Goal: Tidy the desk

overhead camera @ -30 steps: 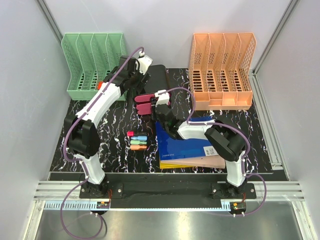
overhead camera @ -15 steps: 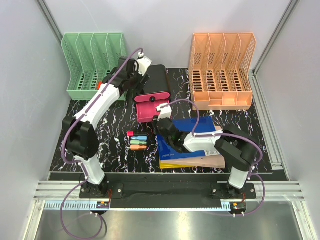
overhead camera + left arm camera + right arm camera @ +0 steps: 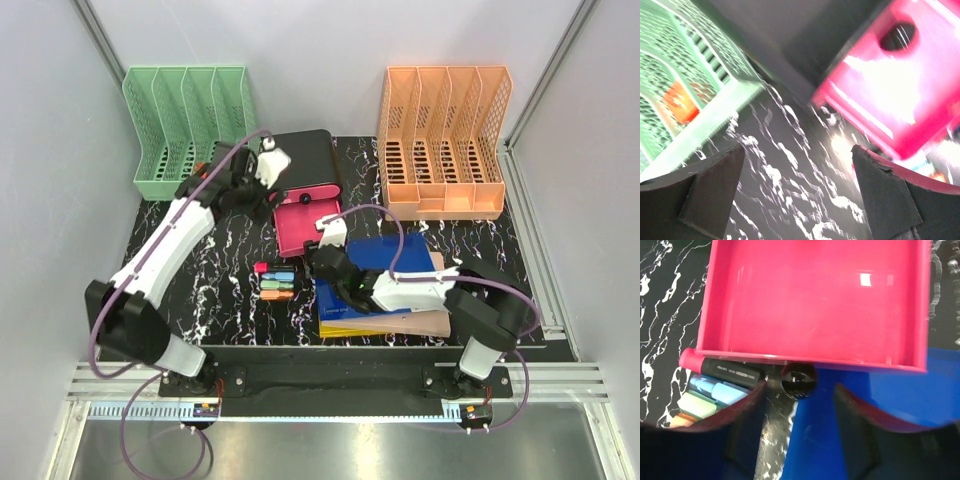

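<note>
The desk [image 3: 230,250] is a black tabletop with white veining. At its back middle stands a black drawer box [image 3: 308,158] with its pink drawer [image 3: 300,225] pulled out and empty [image 3: 815,300]. My left gripper [image 3: 797,195] is open over bare desk, just left of the box, with the pink front [image 3: 900,95] to its right. My right gripper [image 3: 800,412] is open too. The drawer's black knob [image 3: 799,380] sits just ahead of its fingertips, free of them. In the top view the right gripper [image 3: 322,252] is at the drawer's near end.
Several coloured markers [image 3: 275,282] lie left of the right gripper, and show as markers [image 3: 715,387] beside the drawer. A blue book [image 3: 385,270] tops a stack at the front right. A green file rack [image 3: 185,125] and an orange file rack [image 3: 445,135] stand at the back.
The drawer box has stayed flat, with its pink drawer pulled further out. Both grippers have opened wider. The left arm has swung left off the box, and the right gripper has let go of the knob.
</note>
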`<state>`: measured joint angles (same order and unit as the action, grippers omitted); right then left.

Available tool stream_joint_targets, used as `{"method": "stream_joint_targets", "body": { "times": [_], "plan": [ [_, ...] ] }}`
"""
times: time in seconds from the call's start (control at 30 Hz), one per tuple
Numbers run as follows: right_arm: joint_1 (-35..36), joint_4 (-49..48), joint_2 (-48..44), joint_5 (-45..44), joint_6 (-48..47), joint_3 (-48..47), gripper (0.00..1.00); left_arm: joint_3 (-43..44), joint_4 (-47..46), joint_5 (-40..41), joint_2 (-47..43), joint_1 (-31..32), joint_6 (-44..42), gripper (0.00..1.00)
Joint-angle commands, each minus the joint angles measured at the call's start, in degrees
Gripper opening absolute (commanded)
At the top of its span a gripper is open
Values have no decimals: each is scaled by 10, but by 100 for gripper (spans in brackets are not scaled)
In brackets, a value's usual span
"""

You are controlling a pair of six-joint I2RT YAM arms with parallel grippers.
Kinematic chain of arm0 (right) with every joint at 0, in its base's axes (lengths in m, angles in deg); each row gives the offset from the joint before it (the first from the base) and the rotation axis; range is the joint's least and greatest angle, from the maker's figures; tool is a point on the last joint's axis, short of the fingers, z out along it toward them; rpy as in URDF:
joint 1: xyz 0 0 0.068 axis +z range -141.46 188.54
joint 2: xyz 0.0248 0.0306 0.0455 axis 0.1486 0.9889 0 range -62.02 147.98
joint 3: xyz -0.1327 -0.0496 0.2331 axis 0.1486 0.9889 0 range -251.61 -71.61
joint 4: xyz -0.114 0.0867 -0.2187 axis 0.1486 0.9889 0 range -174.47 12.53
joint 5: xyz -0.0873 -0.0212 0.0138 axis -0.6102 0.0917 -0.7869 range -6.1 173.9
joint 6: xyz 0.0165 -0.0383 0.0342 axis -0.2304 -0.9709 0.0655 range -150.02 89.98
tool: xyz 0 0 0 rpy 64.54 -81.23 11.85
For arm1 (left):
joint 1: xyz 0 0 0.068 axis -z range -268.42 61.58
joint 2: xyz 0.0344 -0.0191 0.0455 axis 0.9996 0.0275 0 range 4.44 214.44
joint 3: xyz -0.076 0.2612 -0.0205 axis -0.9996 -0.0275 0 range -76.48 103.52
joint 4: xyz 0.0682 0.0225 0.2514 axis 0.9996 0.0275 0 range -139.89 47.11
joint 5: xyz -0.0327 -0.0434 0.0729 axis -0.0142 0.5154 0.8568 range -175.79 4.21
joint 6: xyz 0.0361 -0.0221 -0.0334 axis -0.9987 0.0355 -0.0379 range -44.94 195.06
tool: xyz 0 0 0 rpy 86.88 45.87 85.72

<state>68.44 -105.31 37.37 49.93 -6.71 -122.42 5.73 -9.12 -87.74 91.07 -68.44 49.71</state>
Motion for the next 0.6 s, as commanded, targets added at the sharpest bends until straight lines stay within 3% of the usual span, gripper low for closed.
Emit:
{"method": "stream_joint_targets", "body": {
  "times": [0.0,0.07,0.27,0.57],
  "plan": [
    [5,58,-91,-52,9,6,78,-102,34,-82,-86,2,-57,95],
    [5,69,-144,-57,11,21,84,-172,46,-96,-121,12,-80,93],
    [5,113,-275,-71,15,55,87,-324,39,-97,-171,68,-124,70],
    [4,182,-391,-115,28,104,85,-378,-20,-101,-145,102,-130,66]
  ]
}}
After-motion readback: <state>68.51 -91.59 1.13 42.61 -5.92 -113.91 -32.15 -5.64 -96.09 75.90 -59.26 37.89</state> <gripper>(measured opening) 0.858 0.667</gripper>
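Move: The orange highlighter lies about 17 cm back, 5 cm right and 20 cm below my left hand. The green one sits 2 cm and the blue one 4 cm farther out than it, and the black marker 6 cm. The open pink drawer is 10 cm to this hand's right, some 2 cm back and 16 cm below. Its black knob is at my right fingertips, about 1 cm ahead and 1 cm left; the blue folder is 15 cm right of that hand, 6 cm back, 8 cm lower. I bring my left hand back some 18 cm and down nearly as far, from beside the drawer box towards the near end of the pen row, tipping the fingers steeply down, turning them clockwise and narrowing them to about two-thirds open. Meanwhile my right hand opens wide at the knob, comes free, and rises about 14 cm while swinging 10 cm right over the blue folder. ##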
